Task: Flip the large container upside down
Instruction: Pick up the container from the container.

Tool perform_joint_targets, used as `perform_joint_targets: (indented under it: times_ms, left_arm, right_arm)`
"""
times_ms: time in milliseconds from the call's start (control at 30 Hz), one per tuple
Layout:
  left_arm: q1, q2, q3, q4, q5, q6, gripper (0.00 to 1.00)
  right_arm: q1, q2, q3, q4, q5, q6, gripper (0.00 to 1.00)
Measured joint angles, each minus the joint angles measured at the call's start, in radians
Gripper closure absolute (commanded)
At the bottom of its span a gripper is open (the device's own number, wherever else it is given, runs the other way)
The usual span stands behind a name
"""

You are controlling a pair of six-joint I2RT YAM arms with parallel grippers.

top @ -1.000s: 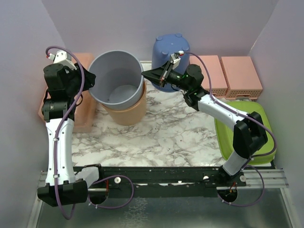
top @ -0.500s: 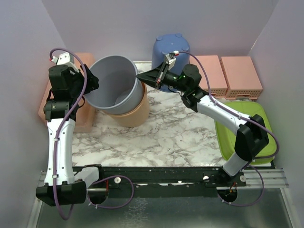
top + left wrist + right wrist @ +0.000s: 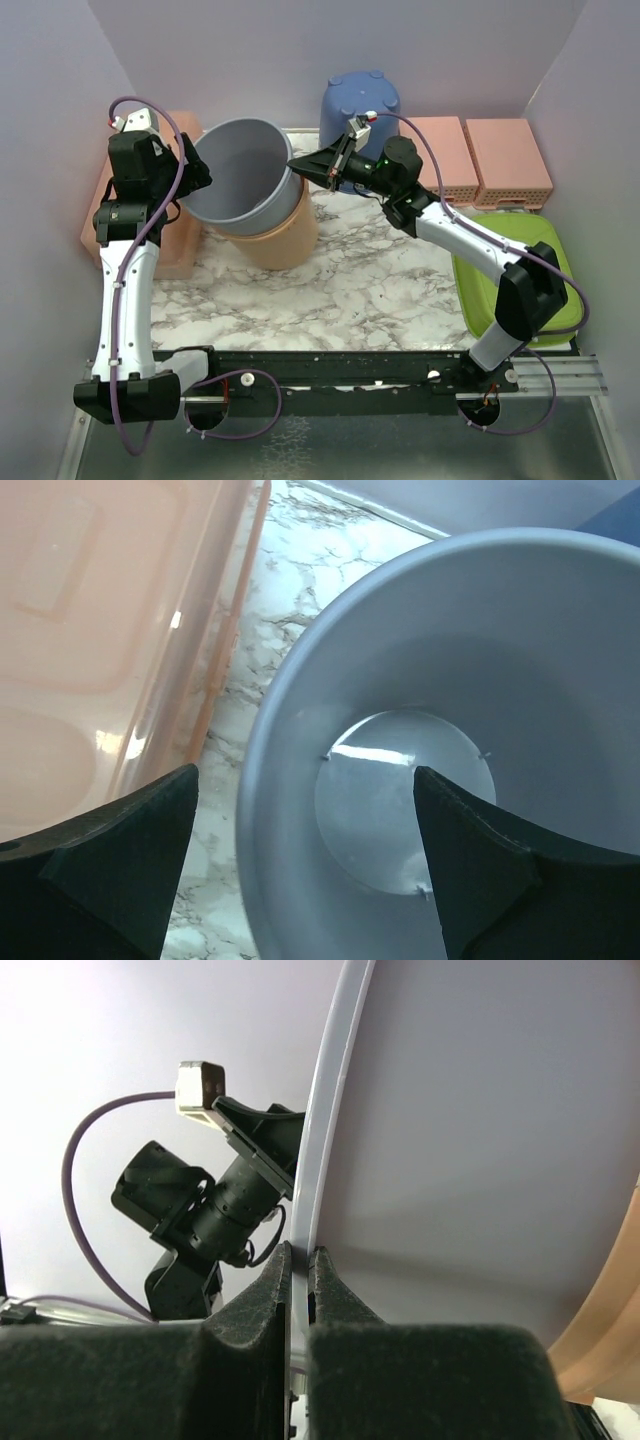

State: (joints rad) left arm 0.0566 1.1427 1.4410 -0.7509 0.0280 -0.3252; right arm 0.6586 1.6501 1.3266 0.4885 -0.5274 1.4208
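The large container [image 3: 240, 170] is a grey bucket, mouth up and tilted, nested in a peach bucket [image 3: 280, 235]. My right gripper [image 3: 297, 163] is shut on its right rim; in the right wrist view the two pads [image 3: 275, 1280] pinch the thin rim [image 3: 335, 1110] at the gripper [image 3: 300, 1252]. My left gripper [image 3: 195, 170] is open at the bucket's left side. In the left wrist view it [image 3: 304, 780] straddles the left rim without touching, one finger outside and one over the grey bucket's inside [image 3: 400, 780].
An upside-down blue bucket [image 3: 358, 105] stands at the back behind the right arm. A peach bin [image 3: 180, 235] lies at the left under the left arm. Two pink boxes [image 3: 445, 150] [image 3: 508, 160] and a green tray [image 3: 525, 265] fill the right side.
My left gripper has opened wide and let go of the left rim. The right gripper has shifted left with the rim, and the grey bucket now leans more in the peach one.
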Motion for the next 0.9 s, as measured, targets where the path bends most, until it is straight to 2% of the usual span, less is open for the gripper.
perform_joint_targets:
  times_ms: [133, 267, 500, 600, 633, 800, 900]
  left_arm:
    - [0.000, -0.002, 0.001, -0.013, -0.024, 0.015, 0.11]
    - [0.000, -0.002, 0.000, -0.024, -0.029, 0.025, 0.18]
    - [0.000, -0.011, -0.064, 0.016, 0.086, -0.008, 0.61]
    - [0.005, -0.011, -0.089, 0.042, 0.105, -0.026, 0.92]
    - [0.009, -0.011, -0.098, 0.054, 0.104, -0.028, 0.99]
    - [0.012, -0.015, -0.112, 0.085, 0.095, -0.059, 1.00]
    - [0.013, -0.023, -0.103, 0.091, 0.094, -0.061, 1.00]
  right_arm:
    - [-0.013, -0.008, -0.008, -0.012, 0.002, 0.001, 0.99]
    - [-0.019, -0.017, -0.020, -0.014, 0.003, 0.001, 0.99]
    - [-0.026, -0.039, -0.040, -0.019, 0.002, 0.004, 0.99]
    - [-0.031, -0.041, -0.040, -0.019, 0.002, 0.005, 0.99]
    - [-0.036, -0.043, -0.040, -0.019, 0.001, 0.004, 0.99]
    - [-0.041, -0.049, -0.037, -0.019, -0.019, -0.001, 0.99]
    - [-0.042, -0.050, -0.026, -0.024, -0.019, -0.008, 0.92]
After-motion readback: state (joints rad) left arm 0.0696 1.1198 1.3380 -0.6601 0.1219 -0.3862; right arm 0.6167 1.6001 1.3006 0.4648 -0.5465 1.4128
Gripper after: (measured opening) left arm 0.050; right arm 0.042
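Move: The grey container's middle is roughly 10 cm right of the left hand, about level with it forward and some 10 below; its left rim lies just below the open fingers. The right hand already pinches the right rim, the middle about 9 cm to its left, 2 back and 12 below. From the left hand, the tan container is 13 cm right and 8 back, the pink bin 14 left and 2 back, both about 20 below. Left hand dips about 2.5 cm and right, pinching the left rim; right hand pulls its rim 2 cm right. ##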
